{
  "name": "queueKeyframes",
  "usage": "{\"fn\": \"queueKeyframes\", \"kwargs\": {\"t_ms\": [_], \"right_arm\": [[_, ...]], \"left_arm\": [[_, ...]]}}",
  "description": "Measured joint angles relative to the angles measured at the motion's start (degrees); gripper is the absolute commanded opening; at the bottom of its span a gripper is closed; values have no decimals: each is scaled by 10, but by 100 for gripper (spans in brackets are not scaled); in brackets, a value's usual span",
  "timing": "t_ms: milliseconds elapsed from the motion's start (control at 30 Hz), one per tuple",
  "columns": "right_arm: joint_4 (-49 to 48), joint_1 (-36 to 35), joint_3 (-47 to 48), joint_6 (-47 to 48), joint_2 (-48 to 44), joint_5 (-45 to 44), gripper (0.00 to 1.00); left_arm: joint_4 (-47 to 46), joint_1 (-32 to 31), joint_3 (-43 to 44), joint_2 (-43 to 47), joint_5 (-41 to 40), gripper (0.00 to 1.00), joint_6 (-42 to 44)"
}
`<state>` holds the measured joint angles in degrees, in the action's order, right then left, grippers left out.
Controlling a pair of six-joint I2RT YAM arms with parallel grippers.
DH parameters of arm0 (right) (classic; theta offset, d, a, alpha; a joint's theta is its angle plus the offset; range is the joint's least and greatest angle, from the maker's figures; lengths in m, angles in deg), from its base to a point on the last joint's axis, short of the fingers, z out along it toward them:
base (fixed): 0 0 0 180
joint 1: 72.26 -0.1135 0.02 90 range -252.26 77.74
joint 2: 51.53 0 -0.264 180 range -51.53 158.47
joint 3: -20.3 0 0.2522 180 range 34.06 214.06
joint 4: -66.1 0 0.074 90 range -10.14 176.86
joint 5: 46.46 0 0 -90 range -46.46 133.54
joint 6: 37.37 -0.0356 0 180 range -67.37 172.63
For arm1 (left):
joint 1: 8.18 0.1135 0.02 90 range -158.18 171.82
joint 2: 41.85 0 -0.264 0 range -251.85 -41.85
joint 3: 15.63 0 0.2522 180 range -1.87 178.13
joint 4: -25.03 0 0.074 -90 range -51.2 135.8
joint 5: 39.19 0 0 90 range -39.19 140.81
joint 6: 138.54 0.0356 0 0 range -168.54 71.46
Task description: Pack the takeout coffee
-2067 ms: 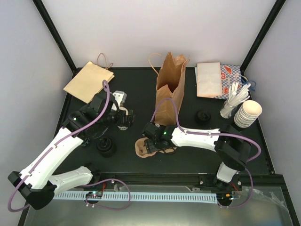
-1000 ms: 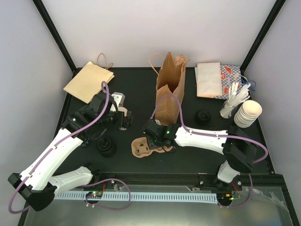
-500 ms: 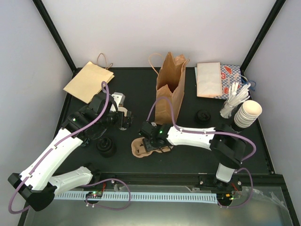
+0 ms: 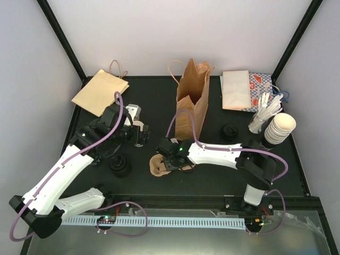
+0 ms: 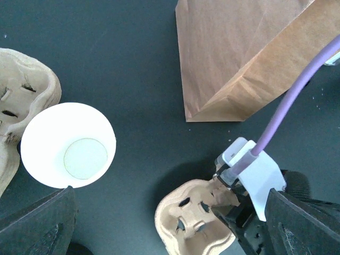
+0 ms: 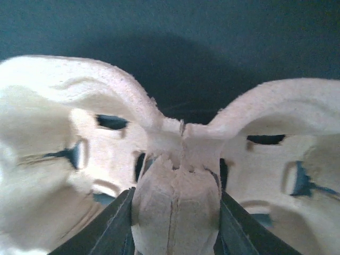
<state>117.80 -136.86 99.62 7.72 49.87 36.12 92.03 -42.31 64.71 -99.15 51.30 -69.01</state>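
Note:
The takeout coffee (image 5: 68,144), a small white cup with a cream inside, stands upright on the black table in the left wrist view. In the top view my left gripper mostly hides it. My left gripper (image 4: 142,133) (image 5: 170,194) hangs above the cup, wide open, holding nothing. My right gripper (image 4: 169,159) (image 6: 175,212) is shut on the centre post of a brown cup carrier (image 4: 158,167) (image 5: 191,220) (image 6: 69,133) that lies in front of the standing paper bag (image 4: 191,101) (image 5: 239,53).
A second moulded carrier (image 5: 18,101) lies just left of the cup. Black lids (image 4: 120,166) (image 4: 230,131) sit on the table. A flat paper bag (image 4: 100,91) lies back left. Napkins (image 4: 236,89), cutlery (image 4: 265,114) and a stack of nested cups (image 4: 280,127) stand back right.
My right gripper has shifted a little to the left, and the carrier has moved with it. The left arm and the cup have stayed put.

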Motion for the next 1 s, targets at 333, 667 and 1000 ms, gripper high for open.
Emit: {"fn": "queueKeyframes", "kwargs": {"t_ms": [333, 667, 1000], "right_arm": [[6, 0, 0, 8, -63, -20, 39], [10, 0, 1, 90, -199, -62, 38], [48, 9, 94, 190, -303, -101, 39]], "left_arm": [[0, 0, 0, 0, 0, 99, 0], [18, 12, 10, 0, -10, 99, 11], [33, 34, 65, 6, -35, 99, 24]]}}
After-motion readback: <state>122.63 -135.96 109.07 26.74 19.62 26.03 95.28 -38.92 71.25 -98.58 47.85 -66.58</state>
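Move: The paper bag stands with its middle about 19 cm ahead of the right hand and 8 cm to its right, roughly 9 cm above; that hand already grips the middle divider of the cup carrier. The white cup is some 9 cm ahead and 13 cm left of the hand, the second carrier 20 cm ahead and 20 cm left. From the open left hand the bag's middle lies about 14 cm ahead, 18 cm right and 12 cm lower. Almost straight up, slowly and then fast, the right hand lifts the pinched carrier about 25 cm off the table towards the height of the bag's mouth, easing a little forward and right only late. Its wrist tips some 35 degrees, swinging the fingers forward and left; the grip holds. Late on, the left hand, still open and empty, climbs about 4 cm and shifts left. ##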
